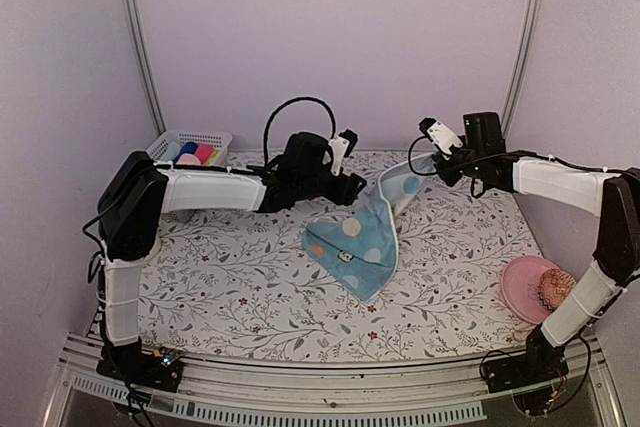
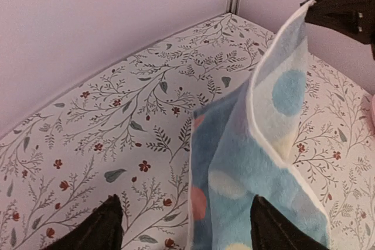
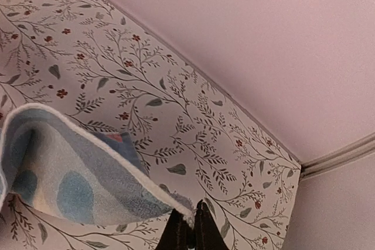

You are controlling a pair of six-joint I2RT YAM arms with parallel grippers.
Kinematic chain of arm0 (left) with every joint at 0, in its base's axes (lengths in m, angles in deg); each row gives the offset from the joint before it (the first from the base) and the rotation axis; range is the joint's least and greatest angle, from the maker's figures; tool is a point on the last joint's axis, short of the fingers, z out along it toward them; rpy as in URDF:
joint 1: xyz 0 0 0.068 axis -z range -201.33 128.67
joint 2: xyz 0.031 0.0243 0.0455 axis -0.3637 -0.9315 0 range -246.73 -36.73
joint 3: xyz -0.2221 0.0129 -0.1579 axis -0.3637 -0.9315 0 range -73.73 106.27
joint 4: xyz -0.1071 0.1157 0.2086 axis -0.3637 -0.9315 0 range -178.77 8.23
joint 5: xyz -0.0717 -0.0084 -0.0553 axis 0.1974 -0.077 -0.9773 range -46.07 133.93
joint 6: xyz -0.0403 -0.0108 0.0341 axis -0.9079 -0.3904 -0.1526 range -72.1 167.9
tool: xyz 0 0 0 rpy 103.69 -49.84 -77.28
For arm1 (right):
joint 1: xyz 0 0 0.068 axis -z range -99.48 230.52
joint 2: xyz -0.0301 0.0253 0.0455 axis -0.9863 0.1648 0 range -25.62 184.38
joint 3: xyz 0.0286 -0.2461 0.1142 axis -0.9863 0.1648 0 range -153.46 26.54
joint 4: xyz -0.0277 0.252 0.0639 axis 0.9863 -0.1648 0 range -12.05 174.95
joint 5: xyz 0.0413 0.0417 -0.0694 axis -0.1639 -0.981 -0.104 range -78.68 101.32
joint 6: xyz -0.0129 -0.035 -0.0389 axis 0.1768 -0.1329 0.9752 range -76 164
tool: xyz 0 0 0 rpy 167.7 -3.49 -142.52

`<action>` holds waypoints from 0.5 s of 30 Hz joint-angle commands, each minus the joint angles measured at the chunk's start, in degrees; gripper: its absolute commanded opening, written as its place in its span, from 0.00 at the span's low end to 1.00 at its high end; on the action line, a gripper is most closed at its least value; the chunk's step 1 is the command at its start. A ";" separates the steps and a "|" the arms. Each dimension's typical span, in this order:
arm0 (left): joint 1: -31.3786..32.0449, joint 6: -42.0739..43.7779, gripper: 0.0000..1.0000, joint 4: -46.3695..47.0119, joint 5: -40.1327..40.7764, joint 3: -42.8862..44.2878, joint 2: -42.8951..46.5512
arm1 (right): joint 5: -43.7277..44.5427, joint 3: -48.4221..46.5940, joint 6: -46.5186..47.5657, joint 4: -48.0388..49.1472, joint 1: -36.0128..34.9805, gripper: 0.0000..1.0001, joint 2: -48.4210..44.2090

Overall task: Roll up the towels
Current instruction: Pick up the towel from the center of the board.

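Note:
A light blue towel [image 1: 358,245] with pale and orange dots lies partly on the flowered table [image 1: 230,267]. Its far right corner is lifted off the surface. My right gripper [image 1: 435,160] is shut on that raised corner; in the right wrist view the white hem is pinched between the black fingertips [image 3: 188,228] and the towel [image 3: 70,185] hangs away to the left. My left gripper [image 1: 352,187] hovers over the towel's far left edge. In the left wrist view its fingers [image 2: 98,229] stand wide apart and open, with nothing between them, above the towel [image 2: 263,168]. The right gripper [image 2: 345,4] shows there too, at top right.
A white basket [image 1: 172,139] with bright cloth tubes stands at the back left. A round pink plate [image 1: 520,282] with a small round item on it sits at the front right. Walls close in the table at the back and on both sides.

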 commanded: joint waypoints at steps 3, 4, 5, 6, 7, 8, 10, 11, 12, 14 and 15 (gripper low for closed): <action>3.95 6.02 0.86 0.93 -8.10 -4.58 2.69 | 1.36 -2.97 -2.24 -5.55 6.26 0.02 5.13; 4.84 7.87 0.88 0.92 -9.16 -5.95 3.60 | 1.42 -3.15 -2.21 -5.71 6.67 0.02 5.61; 5.90 9.92 0.90 0.73 -10.21 -7.89 4.45 | 1.28 -3.35 -2.23 -5.88 6.97 0.02 5.94; 6.96 11.74 0.91 0.32 -10.93 -9.02 5.02 | 1.11 -3.40 -2.31 -6.02 7.29 0.02 6.14; 7.93 13.15 0.91 -0.35 -11.39 -9.98 5.52 | 0.86 -3.43 -2.37 -6.15 7.55 0.02 6.26; 8.91 14.80 0.91 -1.35 -12.52 -10.73 5.72 | 0.53 -3.49 -2.45 -6.28 7.75 0.02 6.29; 10.72 17.37 0.91 -3.47 -13.80 -11.51 5.74 | -0.02 -3.70 -2.65 -6.62 8.28 0.02 6.33; 11.68 18.48 0.91 -4.76 -14.58 -11.65 5.51 | -0.29 -3.80 -2.80 -6.78 8.47 0.02 6.30; 12.61 19.63 0.89 -6.18 -14.73 -11.58 5.21 | -0.43 -3.84 -2.91 -6.92 8.62 0.02 6.24; 14.59 21.05 0.88 -8.94 -13.54 -11.16 4.38 | -0.77 -3.96 -3.02 -7.17 8.84 0.02 6.16; 15.93 21.58 0.87 -10.13 -12.48 -11.03 3.85 | -1.05 -3.99 -3.07 -7.25 8.91 0.02 6.12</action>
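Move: The towel's near corner lies about 19 cm back from the left hand, 4 cm to its right and some 17 cm below. The towel's left corner is roughly 6 cm back and 11 cm left of this hand, on the table, while its held corner hangs about 17 cm to the right and 4 cm ahead, slightly higher. From the right hand, the near corner lies about 23 cm back, 14 cm left and 20 cm down. Keeping its pinch on the towel's far right corner, the right hand draws it about 7 cm to the right and lowers it 6 cm, nearly stopping partway as it tips down about 10 degrees. The empty left hand sweeps back some 16 cm, sinking and drifting right towards the near corner, turning clockwise about 30 degrees and opening its fingers wide. ##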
